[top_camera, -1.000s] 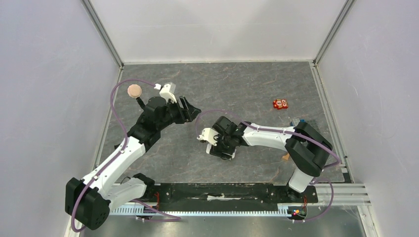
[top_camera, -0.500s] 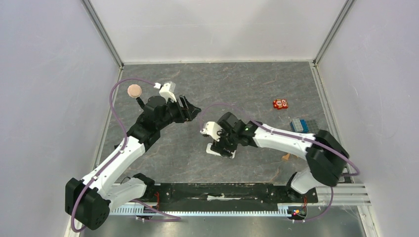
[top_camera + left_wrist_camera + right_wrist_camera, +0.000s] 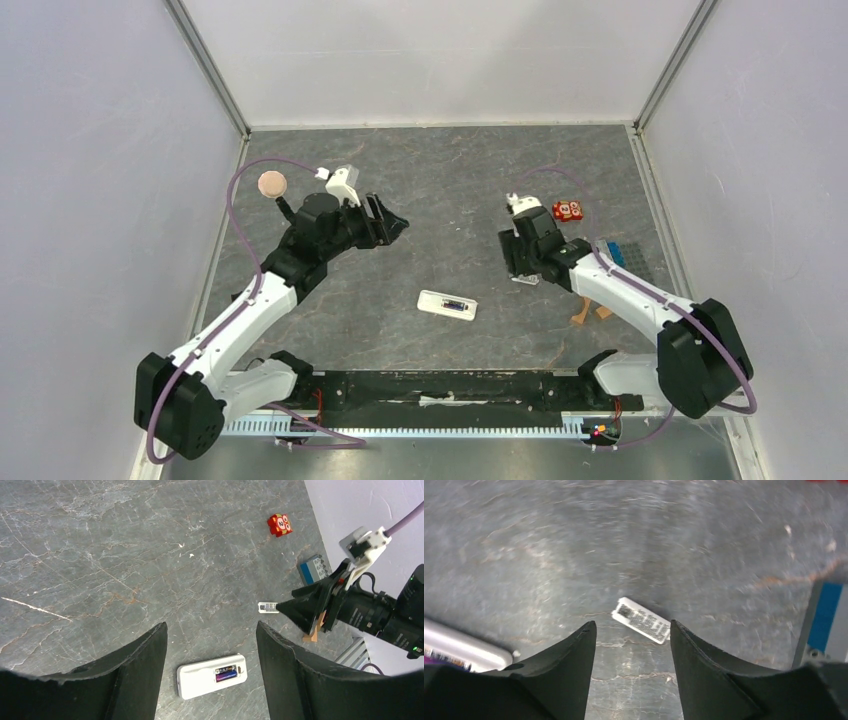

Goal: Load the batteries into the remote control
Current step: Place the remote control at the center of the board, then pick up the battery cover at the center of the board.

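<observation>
The white remote control lies back-up on the grey table, between the arms and nearer the front. A purple-blue battery lies in its open bay. My left gripper hovers open and empty, above the remote and farther back; the left wrist view shows the remote below its gap. My right gripper stands open and empty at the right, over a small white labelled cover. That cover lies flat on the table. The remote's end shows at the lower left of the right wrist view.
A small red block sits at the far right, a blue ridged box nearer, partly behind the right arm. Tan wooden pieces lie under the right forearm. A tan round disc is at the far left.
My right gripper has left the remote and swung right and farther back to the small white cover; the remote now lies uncovered. The left arm has not moved.
</observation>
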`<move>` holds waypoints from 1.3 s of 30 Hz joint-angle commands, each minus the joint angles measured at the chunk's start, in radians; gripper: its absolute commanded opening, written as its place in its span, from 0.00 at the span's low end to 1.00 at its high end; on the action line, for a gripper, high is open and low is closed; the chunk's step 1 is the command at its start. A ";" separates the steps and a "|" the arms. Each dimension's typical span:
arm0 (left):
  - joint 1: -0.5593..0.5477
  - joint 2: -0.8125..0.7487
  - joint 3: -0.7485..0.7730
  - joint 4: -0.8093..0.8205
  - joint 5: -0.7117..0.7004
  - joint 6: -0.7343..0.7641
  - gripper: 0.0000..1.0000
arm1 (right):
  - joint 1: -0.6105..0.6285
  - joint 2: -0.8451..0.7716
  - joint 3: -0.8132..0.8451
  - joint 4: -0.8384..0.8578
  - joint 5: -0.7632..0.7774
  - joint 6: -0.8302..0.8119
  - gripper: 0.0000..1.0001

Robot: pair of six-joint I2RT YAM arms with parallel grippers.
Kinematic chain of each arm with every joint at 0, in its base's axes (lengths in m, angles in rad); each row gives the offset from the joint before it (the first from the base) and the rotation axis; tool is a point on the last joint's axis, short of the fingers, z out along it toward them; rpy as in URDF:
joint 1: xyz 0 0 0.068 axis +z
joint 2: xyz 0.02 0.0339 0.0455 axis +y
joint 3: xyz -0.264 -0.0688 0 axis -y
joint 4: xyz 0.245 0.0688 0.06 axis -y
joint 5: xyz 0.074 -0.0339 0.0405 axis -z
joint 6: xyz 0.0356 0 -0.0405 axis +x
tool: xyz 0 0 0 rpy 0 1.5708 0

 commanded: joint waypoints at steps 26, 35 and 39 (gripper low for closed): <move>-0.001 0.028 0.026 0.058 0.030 -0.001 0.71 | -0.291 0.023 -0.169 0.083 -0.131 0.457 0.38; -0.001 0.040 0.038 0.057 0.026 0.000 0.70 | -0.304 0.008 -0.179 0.119 -0.144 0.479 0.38; -0.001 0.047 0.041 0.056 0.024 0.001 0.70 | -0.304 -0.004 -0.171 0.134 -0.156 0.477 0.40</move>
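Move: The battery cover lies roughly 7 cm below the right hand, about 3 cm to its right and 2 cm back. The remote control lies some 8 cm back and 14 cm left of the hand; the red owl toy about 12 cm ahead and 12 cm right; the orange block about 8 cm back and 15 cm right. From the idle left hand the battery cover is around 26 cm right, 6 cm back and 21 cm below. Right hand swings about 7 cm right, sinking 5, fingers narrowing, then edges left against the battery cover's right end. ##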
